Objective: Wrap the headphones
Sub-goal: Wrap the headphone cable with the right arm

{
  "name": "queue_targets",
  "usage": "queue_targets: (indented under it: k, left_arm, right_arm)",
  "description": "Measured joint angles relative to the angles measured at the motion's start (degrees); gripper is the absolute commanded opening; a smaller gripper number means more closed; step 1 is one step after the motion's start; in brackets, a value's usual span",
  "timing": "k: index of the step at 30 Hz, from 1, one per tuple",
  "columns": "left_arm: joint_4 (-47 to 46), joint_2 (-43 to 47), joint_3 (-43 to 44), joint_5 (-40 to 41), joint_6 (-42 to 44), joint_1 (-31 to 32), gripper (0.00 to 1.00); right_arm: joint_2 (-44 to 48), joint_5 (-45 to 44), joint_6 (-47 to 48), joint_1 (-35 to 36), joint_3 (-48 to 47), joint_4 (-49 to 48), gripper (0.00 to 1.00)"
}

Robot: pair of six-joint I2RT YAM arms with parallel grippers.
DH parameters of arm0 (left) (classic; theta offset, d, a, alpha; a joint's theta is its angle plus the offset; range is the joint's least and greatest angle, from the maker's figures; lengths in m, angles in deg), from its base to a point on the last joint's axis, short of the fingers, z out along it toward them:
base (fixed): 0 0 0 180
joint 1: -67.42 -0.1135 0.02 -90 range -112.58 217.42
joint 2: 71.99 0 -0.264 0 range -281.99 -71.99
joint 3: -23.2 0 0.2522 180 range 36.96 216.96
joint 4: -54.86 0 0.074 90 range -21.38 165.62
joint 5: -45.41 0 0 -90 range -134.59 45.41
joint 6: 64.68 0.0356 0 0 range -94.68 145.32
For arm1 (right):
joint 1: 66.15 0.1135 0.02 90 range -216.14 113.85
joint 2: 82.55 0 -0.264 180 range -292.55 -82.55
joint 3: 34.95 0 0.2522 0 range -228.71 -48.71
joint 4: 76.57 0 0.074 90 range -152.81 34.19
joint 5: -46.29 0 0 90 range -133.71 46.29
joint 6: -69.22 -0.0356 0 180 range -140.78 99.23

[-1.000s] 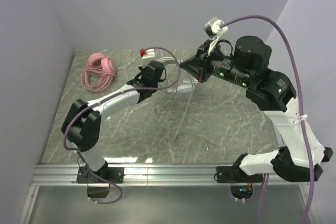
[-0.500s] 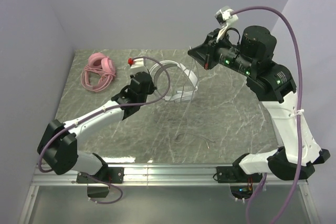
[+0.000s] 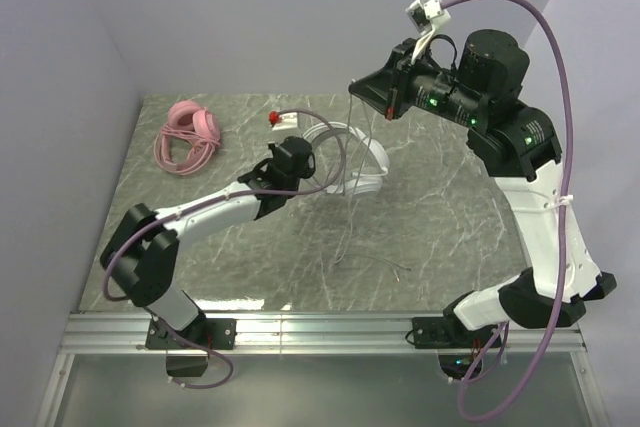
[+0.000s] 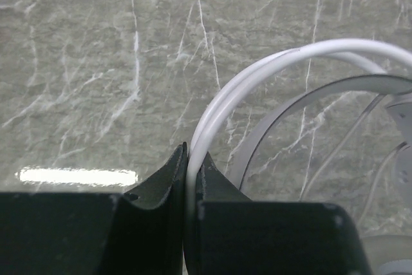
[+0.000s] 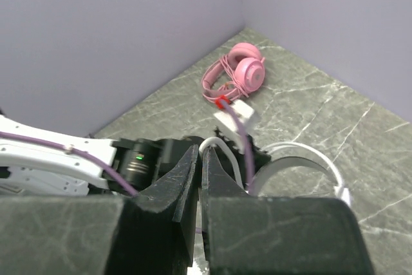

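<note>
The white headphones (image 3: 352, 159) lie on the marble table (image 3: 450, 217) at its middle back. My left gripper (image 3: 300, 160) is shut on their thin white headband (image 4: 257, 75), which runs straight between the jaws (image 4: 188, 159). My right gripper (image 3: 355, 90) hangs high above the headset, shut on its thin cable (image 3: 351, 197). The cable drops to the table and ends in a loose curl (image 3: 385, 265). In the right wrist view the shut fingertips (image 5: 201, 149) point down at the headband (image 5: 302, 159). The pink headphones (image 3: 187, 135) sit wrapped in the back left corner.
Lilac walls close the table at the back and left. A metal rail (image 3: 320, 332) runs along the near edge by the arm bases. The left arm's purple hose (image 3: 310, 122) loops over the white headset.
My right gripper has risen and drawn the cable up, still slack. My left gripper swung left and came back right with the headband, so the white headset now lies a little further right.
</note>
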Motion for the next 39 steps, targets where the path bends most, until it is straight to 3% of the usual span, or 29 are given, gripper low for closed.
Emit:
queue_targets:
  k: [6, 11, 18, 25, 34, 39]
  left_arm:
    - [0.04, -7.13, 7.48, 2.84, 0.02, 2.27, 0.0]
    - [-1.31, -6.36, 6.1, 4.15, 0.48, 4.2, 0.0]
    - [-1.29, 0.33, -1.25, 4.11, 1.73, 4.46, 0.0]
    - [-1.22, 12.44, -9.01, 3.41, 6.86, 4.42, 0.0]
    - [-1.86, 20.57, -14.82, 0.04, 12.52, 4.31, 0.0]
    - [2.99, 26.03, -14.78, -5.68, 11.89, 3.85, 0.0]
  right_arm:
    - [-0.13, -0.22, -0.17, -0.15, -0.35, 0.46, 0.0]
    - [0.02, -0.11, -0.42, -3.08, 0.42, 0.07, 0.0]
    - [0.35, 5.18, -3.63, -12.59, 6.25, -2.47, 0.0]
    - [0.33, 10.12, -7.93, -20.2, 12.68, -6.27, 0.0]
    - [-3.23, 8.11, -7.19, -21.94, 12.83, -3.78, 0.0]
    - [-5.4, 5.42, -5.6, -21.94, 16.22, -3.37, 0.0]
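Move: The right gripper holds the cable high up. From it, the white headphones' middle lies about 15 cm ahead, straight in line sideways and some 34 cm below; the loose cable tail on the table is level with it, 7 cm to its right and 51 cm down. The left gripper grips the headband, with the headphones' middle about 10 cm to its right and 3 cm ahead. The pink headphones lie some 26 cm ahead of the left gripper, 28 cm to its left, 17 cm lower. Keep the cable pinched and, after a brief hold, sweep the right gripper about 12 cm forward while lowering it 13 cm and taking it 9 cm right, past the headphones to their far right, tipping it down and turning it clockwise. Keep the left grip on the headband: ease it right a little, then draw it some 10 cm back, left and slightly up, turning it clockwise. ##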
